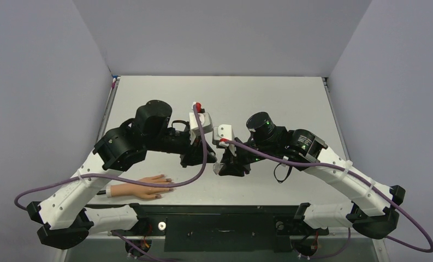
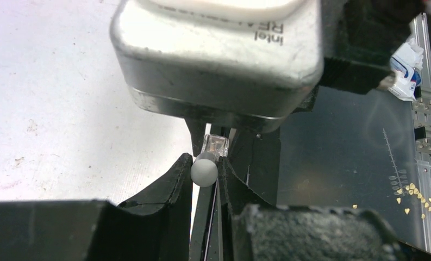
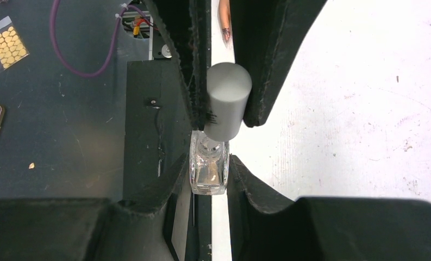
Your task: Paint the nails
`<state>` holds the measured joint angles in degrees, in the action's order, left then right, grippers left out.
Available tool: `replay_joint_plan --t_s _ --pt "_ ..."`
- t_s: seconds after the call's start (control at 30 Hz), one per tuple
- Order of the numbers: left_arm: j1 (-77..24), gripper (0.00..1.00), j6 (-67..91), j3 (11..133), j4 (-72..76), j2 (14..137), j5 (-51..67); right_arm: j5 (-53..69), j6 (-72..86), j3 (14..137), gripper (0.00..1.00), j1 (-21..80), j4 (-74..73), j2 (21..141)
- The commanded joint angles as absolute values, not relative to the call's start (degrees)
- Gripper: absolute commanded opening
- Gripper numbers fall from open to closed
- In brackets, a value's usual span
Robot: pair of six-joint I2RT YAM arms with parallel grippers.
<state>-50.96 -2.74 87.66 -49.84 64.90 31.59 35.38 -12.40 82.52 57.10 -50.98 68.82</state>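
A small peach fake hand [image 1: 143, 188] lies flat near the table's front left edge, its dark nails [image 1: 169, 180] pointing right. One nail [image 3: 225, 35] shows far off in the right wrist view. A tiny clear bottle [image 3: 208, 169] sits between the jaws of my right gripper [image 3: 208, 173], which is shut on it. Its grey-white cap [image 3: 227, 102] is off the neck, and my left gripper [image 2: 205, 167] is shut on that cap [image 2: 204, 169]. In the top view the two grippers meet tip to tip [image 1: 220, 165], to the right of the hand and above the table.
Purple cables [image 1: 148, 177] trail from both wrists; the left one loops just above the fake hand. A black panel [image 1: 219, 225] runs along the near edge between the arm bases. Grey walls enclose the table [image 1: 268, 103] on three sides.
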Motion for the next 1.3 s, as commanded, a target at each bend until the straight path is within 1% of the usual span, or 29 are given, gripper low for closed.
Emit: replay_joint_plan --t_s 0.0,0.67,0.8,0.93,1.13,1.27 --pt "-50.89 0.0 -2.2 87.63 -45.98 62.88 29.38 36.76 -12.31 82.5 0.0 57.79 -48.94 67.93" --pt "-50.89 0.0 1.2 86.74 -45.42 58.53 25.65 35.71 -10.97 80.74 0.0 57.91 -46.4 68.0" --pt "-50.89 0.0 2.57 84.95 -46.77 56.53 20.7 34.88 -10.25 79.39 0.0 57.92 -44.95 67.02" --pt "-50.84 0.0 5.95 79.15 -45.72 51.43 12.32 31.35 -8.66 77.45 0.0 57.87 -42.09 65.57" --pt "-50.8 0.0 15.98 70.4 -44.04 44.99 0.15 26.73 -5.23 73.49 0.0 57.66 -36.53 62.63" --pt "-50.8 0.0 23.51 65.92 -44.48 42.86 -8.23 25.16 -3.44 71.33 0.0 57.65 -33.94 60.91"
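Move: The model hand's nails, where I'm taking the cap in my left fingers, lie about 18 cm left of my left hand, 8 cm ahead and some 32 cm below. The model hand's palm is roughly 12 cm farther left than the nails. Right beneath the cap, about 5 cm down and 1 cm to the right, is the bottle in my right grip. From my right hand the nails are about 18 cm left, 7 cm ahead and 27 cm down. I ease my left hand up about 2 cm, drawing the brush out of the bottle with the cap still pinched. Then I swing left and down with a little forward, ending about 8 cm left, towards the model hand, and turning some 30 degrees counter-clockwise. My right hand keeps its grip on the bottle, sinking a couple of centimetres and drifting slightly forward late on. ##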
